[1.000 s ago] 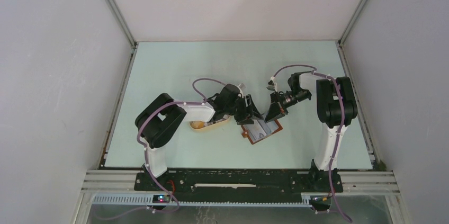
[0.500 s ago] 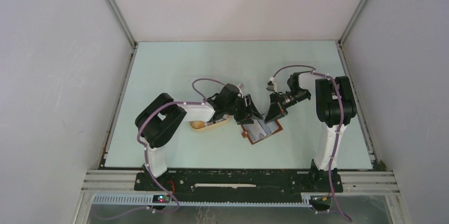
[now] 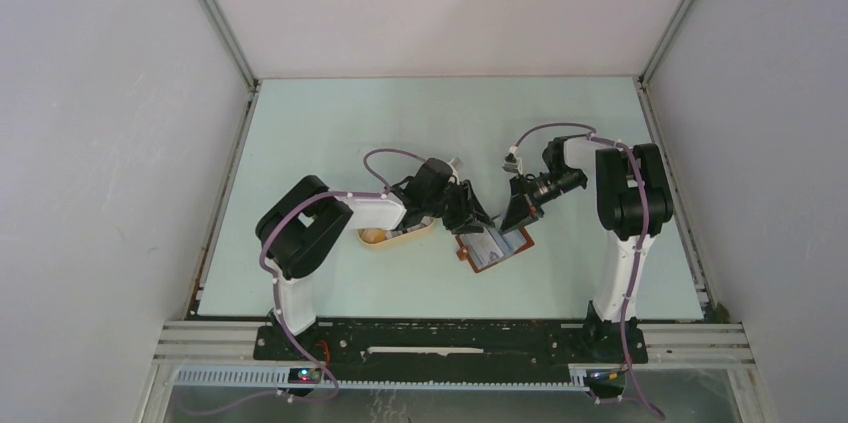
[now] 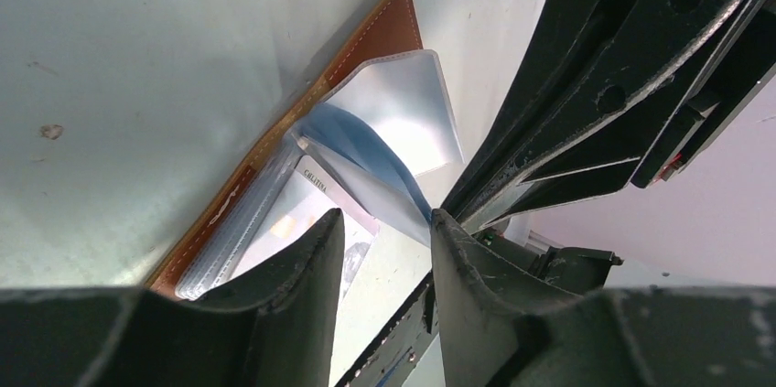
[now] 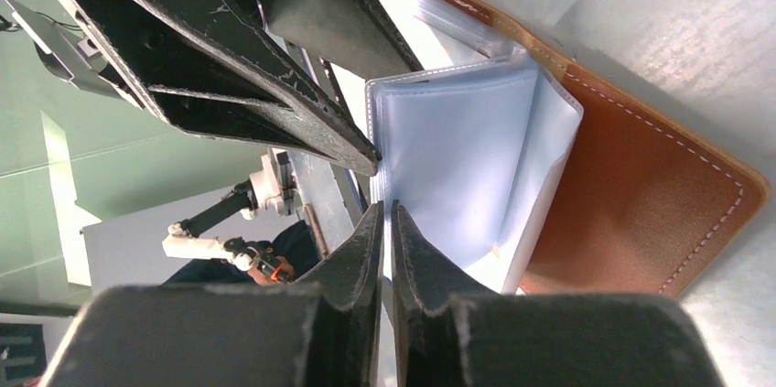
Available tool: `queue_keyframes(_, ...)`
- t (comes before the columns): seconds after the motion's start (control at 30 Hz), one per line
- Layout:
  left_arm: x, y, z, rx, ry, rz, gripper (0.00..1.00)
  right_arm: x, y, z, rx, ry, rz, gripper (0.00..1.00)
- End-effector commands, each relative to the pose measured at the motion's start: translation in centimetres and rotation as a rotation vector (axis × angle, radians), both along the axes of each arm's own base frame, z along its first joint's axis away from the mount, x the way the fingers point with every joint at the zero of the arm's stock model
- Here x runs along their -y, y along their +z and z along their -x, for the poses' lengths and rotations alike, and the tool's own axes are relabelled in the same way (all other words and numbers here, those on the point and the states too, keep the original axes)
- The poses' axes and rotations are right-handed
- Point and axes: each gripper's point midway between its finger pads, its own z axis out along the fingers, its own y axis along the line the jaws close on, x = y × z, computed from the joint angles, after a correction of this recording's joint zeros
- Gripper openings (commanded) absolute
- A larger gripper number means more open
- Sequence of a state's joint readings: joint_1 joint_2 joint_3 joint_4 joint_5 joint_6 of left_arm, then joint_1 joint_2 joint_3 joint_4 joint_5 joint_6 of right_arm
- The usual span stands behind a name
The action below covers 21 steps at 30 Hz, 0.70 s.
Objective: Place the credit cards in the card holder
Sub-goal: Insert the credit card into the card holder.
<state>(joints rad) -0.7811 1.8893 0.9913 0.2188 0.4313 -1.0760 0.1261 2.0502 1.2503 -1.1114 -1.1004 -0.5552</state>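
Note:
The card holder [image 3: 492, 249] lies open on the table, brown leather [image 5: 641, 195] down and clear pockets [image 4: 403, 112] fanned upward. A whitish credit card [image 4: 307, 209] sits in a lower pocket. My right gripper [image 5: 386, 213] is shut on the edge of one clear pocket and holds it lifted. My left gripper [image 4: 386, 222] hovers right over the pockets, partly closed, with a pocket sheet between its fingers. Both grippers meet tip to tip above the holder [image 3: 500, 223] in the top view.
An oval cream tray [image 3: 395, 235] with something tan in it lies just left of the card holder, under the left arm's forearm. The right arm's fingers [image 4: 595, 85] crowd the left wrist view. Walls enclose the table on three sides.

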Motion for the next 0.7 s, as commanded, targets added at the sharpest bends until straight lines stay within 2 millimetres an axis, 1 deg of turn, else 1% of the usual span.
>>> queue_keyframes(0.0, 0.3, 0.1, -0.4, -0.004, 0.005, -0.005, 0.44, 0.5, 0.0, -0.9, 0.038, 0.0, 0.009, 0.14)
queue_keyframes(0.23, 0.0, 0.0, -0.2, -0.004, 0.006, -0.012, 0.44, 1.5, -0.6, -1.3, 0.084, 0.004, 0.08, 0.2)
queue_keyframes(0.33, -0.1, 0.2, -0.2, 0.001, 0.007, -0.012, 0.44, 2.2, -0.9, -1.6, 0.149, 0.013, 0.143, 0.24)
queue_keyframes(0.4, -0.1, 0.3, -0.2, 0.004, 0.004, -0.012, 0.44, 2.9, -1.0, -2.0, 0.214, 0.016, 0.2, 0.28)
queue_keyframes(0.53, -0.1, 0.2, -0.1, 0.003, 0.004, -0.013, 0.44, 3.1, 0.8, -2.2, 0.324, 0.009, 0.178, 0.34)
queue_keyframes(0.6, -0.1, 0.2, -0.1, 0.0, 0.001, -0.013, 0.44, 2.9, 1.8, -1.9, 0.383, 0.031, 0.145, 0.36)
queue_keyframes(0.67, -0.1, 0.1, 0.0, -0.002, -0.001, -0.013, 0.44, 2.8, 2.5, -1.1, 0.435, 0.077, 0.124, 0.37)
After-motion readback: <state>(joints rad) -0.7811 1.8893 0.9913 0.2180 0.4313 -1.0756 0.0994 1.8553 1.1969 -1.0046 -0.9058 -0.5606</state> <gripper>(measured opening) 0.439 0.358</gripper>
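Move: The open card holder's middle lies under both grippers: about 3 cm back, 2 cm right and 4 cm below the left hand, and some 2 cm back, 1 cm left and 4 cm below the right hand, which pinches the edge of a raised sleeve. The white card lies roughly 4 cm back and 1 cm left of the left hand, also 4 cm down. The basket stands about 17 cm to the left hand's left, 1 cm back. Keep the left gripper still and half open, its fingertip still against the raised sleeve's edge. Open the right gripper from nearly shut to about a third to let go of the sleeve, easing it right and down; then lift it about 2 cm from that low point, ending some 3 cm right and slightly forward, its fingers tipped about 10 degrees further down and the hand rolled. ##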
